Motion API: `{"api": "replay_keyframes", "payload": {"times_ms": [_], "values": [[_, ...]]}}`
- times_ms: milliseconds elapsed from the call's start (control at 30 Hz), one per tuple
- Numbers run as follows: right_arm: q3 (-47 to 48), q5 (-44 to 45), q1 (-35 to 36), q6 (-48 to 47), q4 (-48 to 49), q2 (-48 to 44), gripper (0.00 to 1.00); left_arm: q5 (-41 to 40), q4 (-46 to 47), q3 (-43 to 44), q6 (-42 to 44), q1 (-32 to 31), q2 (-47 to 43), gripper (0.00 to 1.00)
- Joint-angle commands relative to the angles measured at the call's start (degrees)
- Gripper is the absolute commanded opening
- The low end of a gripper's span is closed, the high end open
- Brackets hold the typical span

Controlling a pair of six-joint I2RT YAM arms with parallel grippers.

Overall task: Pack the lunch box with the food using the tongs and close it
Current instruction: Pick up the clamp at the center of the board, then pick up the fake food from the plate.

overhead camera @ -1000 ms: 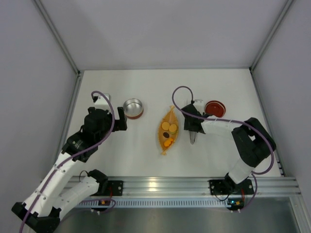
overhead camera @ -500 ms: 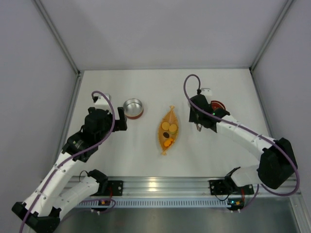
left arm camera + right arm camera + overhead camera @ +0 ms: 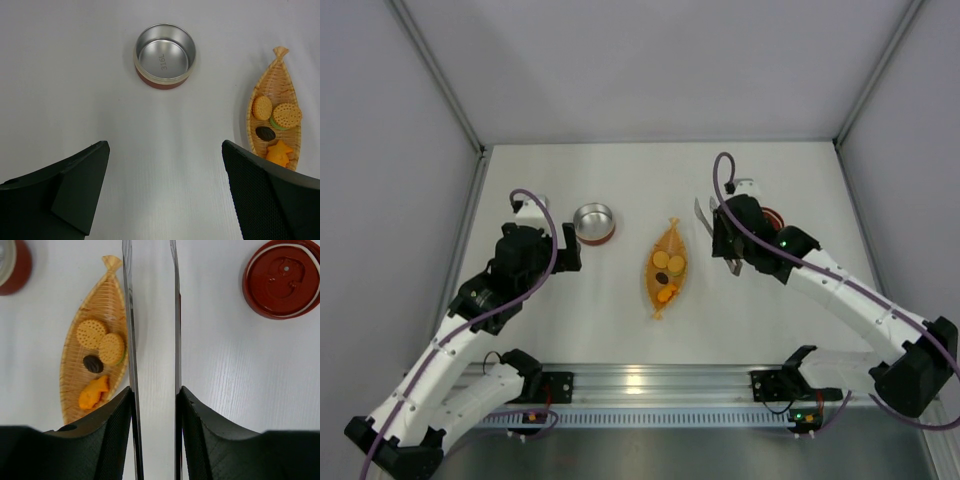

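The lunch box, a round tin with a silver inside and a red wall, stands empty at the back left. Its red lid lies at the right, mostly hidden under the right arm in the top view. The food, round biscuits plus a dark piece and an orange piece, lies in the orange tray. My right gripper is shut on the tongs, whose two silver blades point away between tray and lid. My left gripper hangs open, short of the lunch box.
The tray lies lengthwise in the middle of the white table. White walls enclose the table on three sides, and an aluminium rail runs along the near edge.
The right arm has carried the tongs back and to the right, away from the tray, and its jaws have narrowed on them. The left arm has not moved.
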Motion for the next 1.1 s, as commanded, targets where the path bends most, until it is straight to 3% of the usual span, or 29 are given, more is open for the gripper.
{"api": "replay_keyframes", "payload": {"times_ms": [0,433,1067], "values": [[4.6,-2.3,3.0,-1.2,-4.1,-3.7,0.40,-0.6,0.6,-0.5,0.1,0.2,-1.0,0.99],[4.1,-3.0,14.1,0.3,-10.0,-5.4,0.39,-0.6,0.6,-0.9,0.0,0.1,-1.3,0.99],[-0.6,1.7,19.7,2.8,-12.1,-5.0,0.42,-0.5,0.4,-1.0,0.0,0.1,-1.3,0.99]]}}
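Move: From my right hand, already holding the clamp, the food basket's middle lies about 13 cm to the left and 2 cm farther out, some 16 cm down on the table. The red lid is about 13 cm ahead and 11 cm right of that hand, and the steel bowl stands some 18 cm left of the basket and 12 cm farther out, both likewise low. From my left hand the basket is about 21 cm right, 5 cm ahead and 22 cm below. I keep the clamp pinched in my right fingers and draw it back about 9 cm, away from the lid, shifting some 4 cm left. My hand rises about 3 cm first, then sinks a little below its starting height, while I turn it roughly 15 degrees counter-clockwise and tip it slightly down, swinging the clamp's tips leftward over the basket. ##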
